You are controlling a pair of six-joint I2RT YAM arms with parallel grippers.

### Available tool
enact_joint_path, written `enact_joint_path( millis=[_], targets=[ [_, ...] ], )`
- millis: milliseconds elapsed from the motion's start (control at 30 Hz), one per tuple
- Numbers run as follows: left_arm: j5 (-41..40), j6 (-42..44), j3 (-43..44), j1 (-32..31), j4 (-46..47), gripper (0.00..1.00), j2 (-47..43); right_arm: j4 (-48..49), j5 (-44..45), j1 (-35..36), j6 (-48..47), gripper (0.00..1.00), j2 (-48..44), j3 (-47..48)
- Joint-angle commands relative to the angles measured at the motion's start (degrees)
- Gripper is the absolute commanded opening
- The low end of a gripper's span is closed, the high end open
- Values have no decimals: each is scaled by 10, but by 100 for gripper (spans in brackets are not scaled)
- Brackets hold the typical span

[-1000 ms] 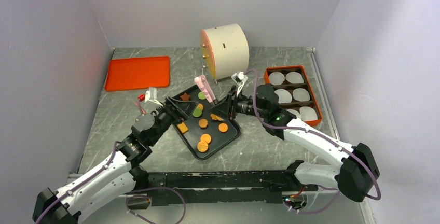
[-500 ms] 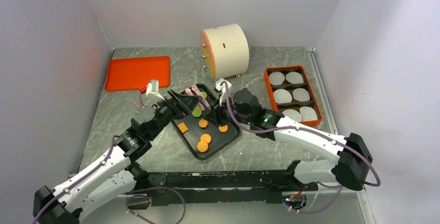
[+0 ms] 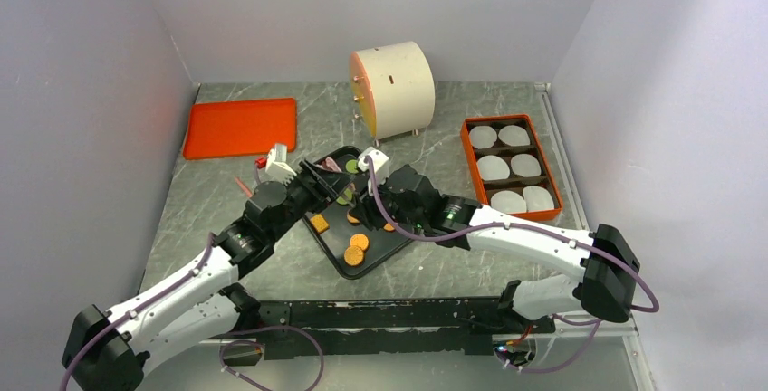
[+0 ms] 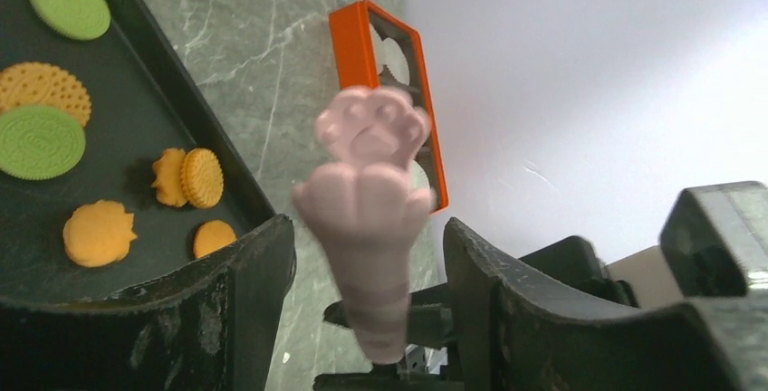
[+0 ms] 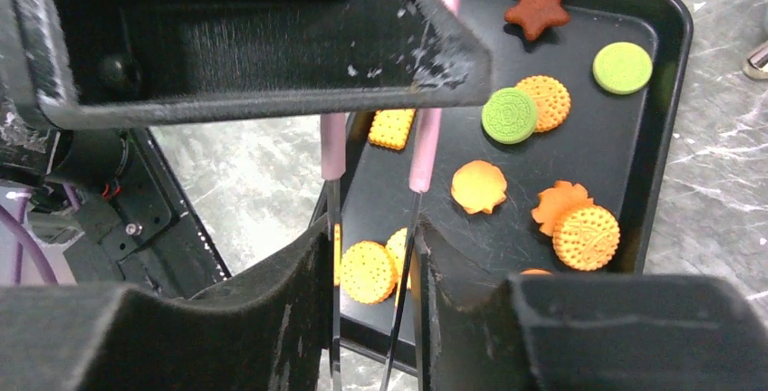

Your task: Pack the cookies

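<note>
Several cookies lie on a black tray [image 3: 348,272]: orange rounds [image 3: 360,242], an orange square [image 3: 319,223], green rounds [image 5: 509,115] and a brown star [image 5: 537,9]. My right gripper [image 5: 371,255] is shut on the metal arms of pink paw-tipped tongs [image 5: 424,151] above the tray. My left gripper [image 4: 367,309] is open, its fingers [image 4: 240,296] on either side of the tongs' pink paw end [image 4: 371,138] with gaps on both sides. In the top view the two grippers, left [image 3: 317,183] and right [image 3: 367,196], meet over the tray's far part.
An orange box [image 3: 546,166] with white paper liners [image 3: 494,167] stands at the right and also shows in the left wrist view [image 4: 362,42]. An orange lid [image 3: 241,127] lies at the far left. A cream cylinder [image 3: 392,90] stands behind the tray.
My right gripper moved left with the tongs, lowering them over the tray. My left gripper stayed nearly in place and now brackets the tongs' pink end.
</note>
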Motion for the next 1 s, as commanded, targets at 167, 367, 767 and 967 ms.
enact_joint_path(
  millis=[167, 367, 767, 967],
  targets=[
    [-20, -48, -43, 2, 46, 67, -33, 10, 37, 4, 2, 35, -2, 33],
    [16, -38, -46, 1, 112, 67, 1, 14, 27, 5, 5, 35, 3, 35],
    [-18, -60, -71, 1, 149, 35, 14, 21, 8, 6, 9, 38, 4, 28],
    [1, -105, -88, 1, 171, 11, 31, 30, 11, 6, 8, 41, -1, 24]
  ],
)
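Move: Just at the left fingertips, about 1 cm ahead, 1 cm to the right and 1 cm lower, are the tongs' pink paw handles. From that hand the flower cookie lies roughly 1 cm ahead, 2 cm right and 20 below, the near green cookie some 4 cm ahead, 1 cm left and equally low. From the right hand, already gripping the metal arms, the handles are about 6 cm ahead, 3 cm left and 4 cm up. Closing on the tongs' pink handles, the left hand first dips about 2 cm, comes back up roughly 1 cm, and eases slightly forward and right around them. It then holds place, rolling its left side down some 10 degrees as the half-open fingers shut and pinch the handles. The right hand stays put, keeping the metal arms between its fingers, its grip slackening a touch at the end. ##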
